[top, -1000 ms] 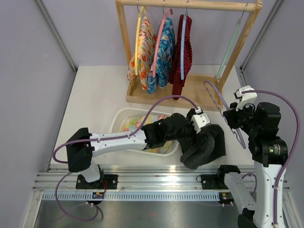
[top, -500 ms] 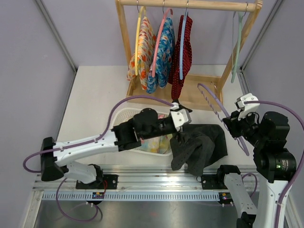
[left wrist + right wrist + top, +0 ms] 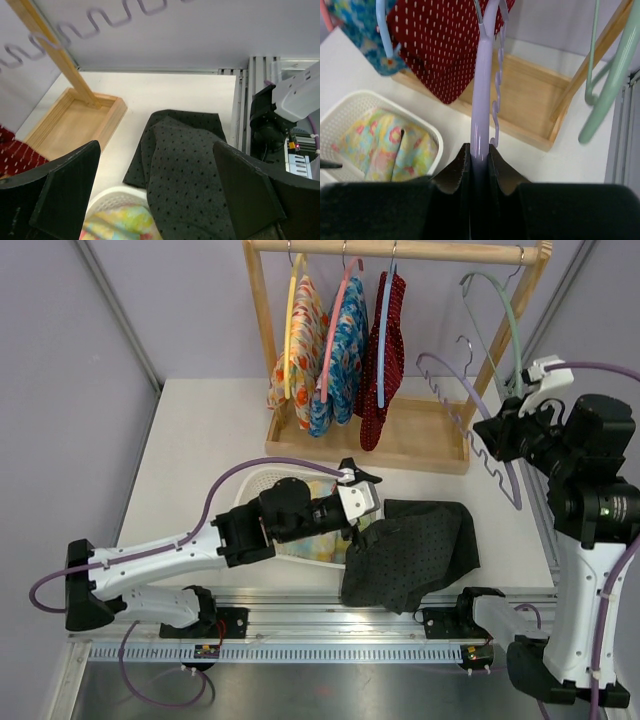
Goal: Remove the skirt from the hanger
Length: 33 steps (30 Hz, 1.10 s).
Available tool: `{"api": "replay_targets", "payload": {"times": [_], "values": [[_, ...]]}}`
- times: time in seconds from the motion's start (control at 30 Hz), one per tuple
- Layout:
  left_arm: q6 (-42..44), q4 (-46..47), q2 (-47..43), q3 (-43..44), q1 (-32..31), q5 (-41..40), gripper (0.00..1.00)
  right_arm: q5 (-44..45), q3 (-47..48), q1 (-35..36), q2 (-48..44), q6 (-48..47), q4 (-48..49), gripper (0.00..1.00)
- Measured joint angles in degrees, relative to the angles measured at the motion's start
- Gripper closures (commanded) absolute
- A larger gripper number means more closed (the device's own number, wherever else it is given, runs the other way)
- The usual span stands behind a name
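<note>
The black dotted skirt [image 3: 415, 552] lies crumpled on the table, one edge over the rim of the white basket [image 3: 258, 483]. It is off the purple hanger [image 3: 470, 430]. My left gripper [image 3: 366, 502] is open just left of the skirt and holds nothing. In the left wrist view the skirt [image 3: 192, 175] lies below and between the spread fingers [image 3: 70, 190]. My right gripper [image 3: 500, 437] is shut on the purple hanger [image 3: 483, 95] and holds it up to the right of the wooden rack [image 3: 400, 250].
Three patterned garments [image 3: 340, 350] hang on the rack, beside an empty green hanger [image 3: 500, 305]. The basket holds colourful folded cloth [image 3: 385, 150]. The rack's wooden base tray [image 3: 420, 435] stands behind the skirt. The metal rail [image 3: 330, 625] runs along the near edge.
My left gripper rose and drew back left; the skirt dropped flat on the table. My right arm lifted the purple hanger up and back toward the rack.
</note>
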Motion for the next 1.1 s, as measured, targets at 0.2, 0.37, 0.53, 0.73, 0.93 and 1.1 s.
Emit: {"api": "replay_targets", "payload": {"times": [0.2, 0.37, 0.53, 0.73, 0.93, 1.1], "values": [[-1.73, -5.95, -12.46, -8.20, 0.00, -5.40, 0.01, 3.65, 8.04, 0.00, 9.05, 6.40, 5.99, 1.00], [-6.64, -11.28, -26.84, -15.04, 0.00, -9.64, 0.01, 6.36, 14.49, 0.00, 17.86, 11.10, 9.77, 1.00], [-14.10, -15.78, -37.00, -22.23, 0.00, -14.71, 0.01, 7.61, 23.43, 0.00, 26.88, 14.51, 12.57, 1.00], [-21.40, -20.48, -42.62, -29.03, 0.00, -18.99, 0.01, 7.69, 29.88, 0.00, 32.28, 16.31, 14.67, 1.00], [-23.93, -21.29, -43.71, -30.29, 0.00, -21.03, 0.01, 8.35, 33.83, 0.00, 36.24, 16.55, 16.02, 1.00], [-23.80, -20.63, -43.17, -30.95, 0.00, -21.77, 0.01, 8.61, 33.90, 0.00, 39.21, 15.96, 15.87, 1.00]]}}
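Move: The grey skirt lies in a heap on the table, roughly 30 cm below my left hand, about 15 cm to its right and 3 cm farther out. The basket stands some 14 cm ahead and 12 cm left of that hand, equally low. For my right hand, already pinching the emptied lavender hanger, the free rail spot is about 33 cm straight ahead and 15 cm up. The green hanger's middle is 20 cm ahead, 2 cm right, 5 cm up. Keeping my pinch on the lavender hanger, I carry it with my right hand about 21 cm forward and up towards the rail, rolling and turning slightly clockwise, then sink 2–3 cm as the hook reaches the rail. My left hand, fingers still open, swings some 18 cm left and then down 11 cm, away from the grey skirt to the basket's near side, turning counter-clockwise about 25 degrees and tipping down. ##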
